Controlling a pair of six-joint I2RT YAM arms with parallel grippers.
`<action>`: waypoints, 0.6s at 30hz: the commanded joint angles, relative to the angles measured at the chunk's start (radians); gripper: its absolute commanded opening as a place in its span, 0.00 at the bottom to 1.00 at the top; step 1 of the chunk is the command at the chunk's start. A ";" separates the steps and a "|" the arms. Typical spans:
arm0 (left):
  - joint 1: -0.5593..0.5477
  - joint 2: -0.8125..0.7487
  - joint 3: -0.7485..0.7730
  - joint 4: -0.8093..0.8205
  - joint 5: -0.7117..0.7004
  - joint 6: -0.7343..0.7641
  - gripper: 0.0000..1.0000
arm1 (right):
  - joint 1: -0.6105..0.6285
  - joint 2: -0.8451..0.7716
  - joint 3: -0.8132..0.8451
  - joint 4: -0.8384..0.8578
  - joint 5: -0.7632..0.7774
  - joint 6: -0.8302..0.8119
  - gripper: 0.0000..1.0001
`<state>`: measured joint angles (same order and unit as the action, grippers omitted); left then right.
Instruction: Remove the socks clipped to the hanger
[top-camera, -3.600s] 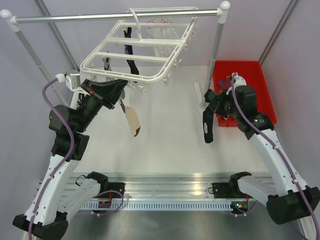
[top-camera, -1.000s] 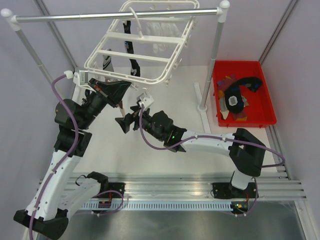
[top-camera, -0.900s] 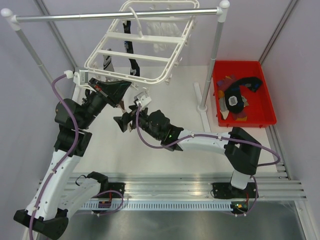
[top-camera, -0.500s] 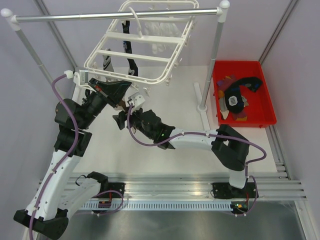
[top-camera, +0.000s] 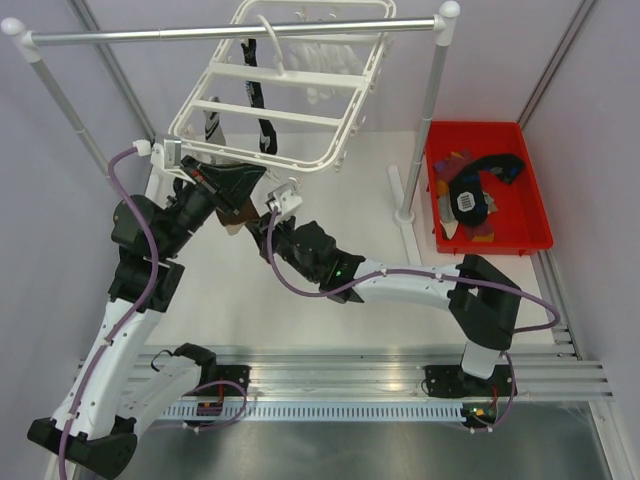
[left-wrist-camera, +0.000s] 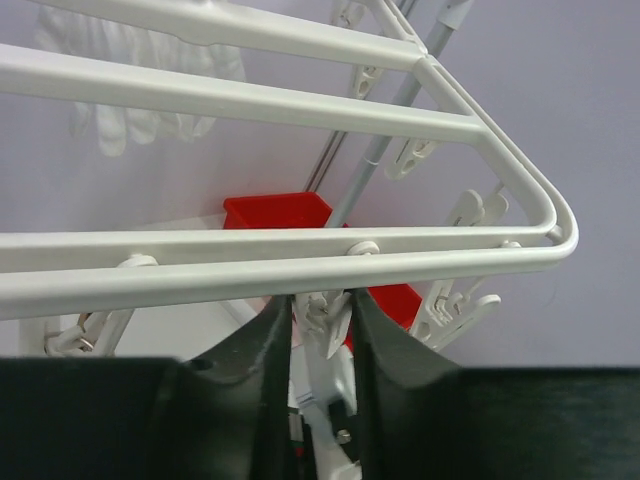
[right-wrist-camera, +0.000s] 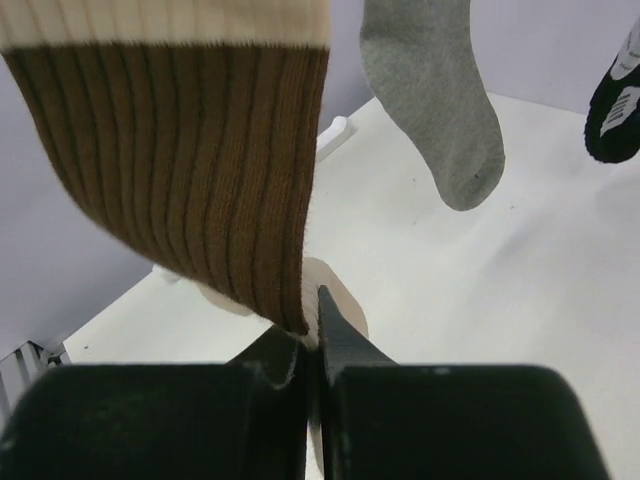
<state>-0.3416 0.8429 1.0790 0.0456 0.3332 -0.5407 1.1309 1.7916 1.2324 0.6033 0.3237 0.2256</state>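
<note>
The white hanger (top-camera: 280, 115) hangs tilted from the silver rail, with black (top-camera: 265, 130) and white socks (top-camera: 320, 55) still clipped to it. My left gripper (top-camera: 258, 178) sits under its near edge. Its fingers close narrowly around a white clip (left-wrist-camera: 325, 315) below the hanger's bar (left-wrist-camera: 300, 255). Just below, my right gripper (top-camera: 248, 222) is shut on the lower end of a brown-and-cream sock (right-wrist-camera: 190, 160), which hangs from above; its top is out of view. A grey sock (right-wrist-camera: 435, 100) dangles behind it.
A red bin (top-camera: 487, 128) at the right holds several removed socks (top-camera: 475, 195). The rail's right post (top-camera: 432, 100) stands between the bin and the hanger. The right arm stretches leftward across the white table.
My right gripper has closed on the brown-and-cream sock's lower end. The left jaws have eased a little around the clip. The right wrist moved far leftward.
</note>
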 joint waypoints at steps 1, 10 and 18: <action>0.001 0.004 0.025 -0.039 0.010 0.039 0.34 | 0.017 -0.104 -0.033 -0.010 0.025 -0.015 0.01; 0.001 -0.018 0.068 -0.131 0.093 0.059 0.69 | 0.015 -0.216 -0.082 -0.140 0.046 -0.011 0.01; 0.001 -0.065 0.122 -0.251 0.153 0.067 0.80 | -0.008 -0.285 -0.120 -0.211 0.055 0.009 0.01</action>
<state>-0.3424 0.8112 1.1454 -0.1520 0.4328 -0.5053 1.1381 1.5600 1.1309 0.4267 0.3653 0.2222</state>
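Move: The clip that pinned the brown-and-cream sock is right at the left fingertips, with an empty clip about 4 cm to its right. The sock hangs from it, its middle roughly 9 cm below the left hand. The right gripper already holds the sock's lower end; from there the red box is some 53 cm right, 19 cm forward and 24 cm down, the clip about 18 cm straight up, and the grey sock 15 cm forward, 7 cm left and 8 cm up. Spread the left fingers wide to let go of the clip, sinking about 2 cm and then drawing back some 3 cm from the hanger's front bar. Meanwhile keep the right gripper shut on the brown-and-cream sock and carry its lower end about 5 cm to the right, rising first and easing slightly down at the end, while backing a little. ##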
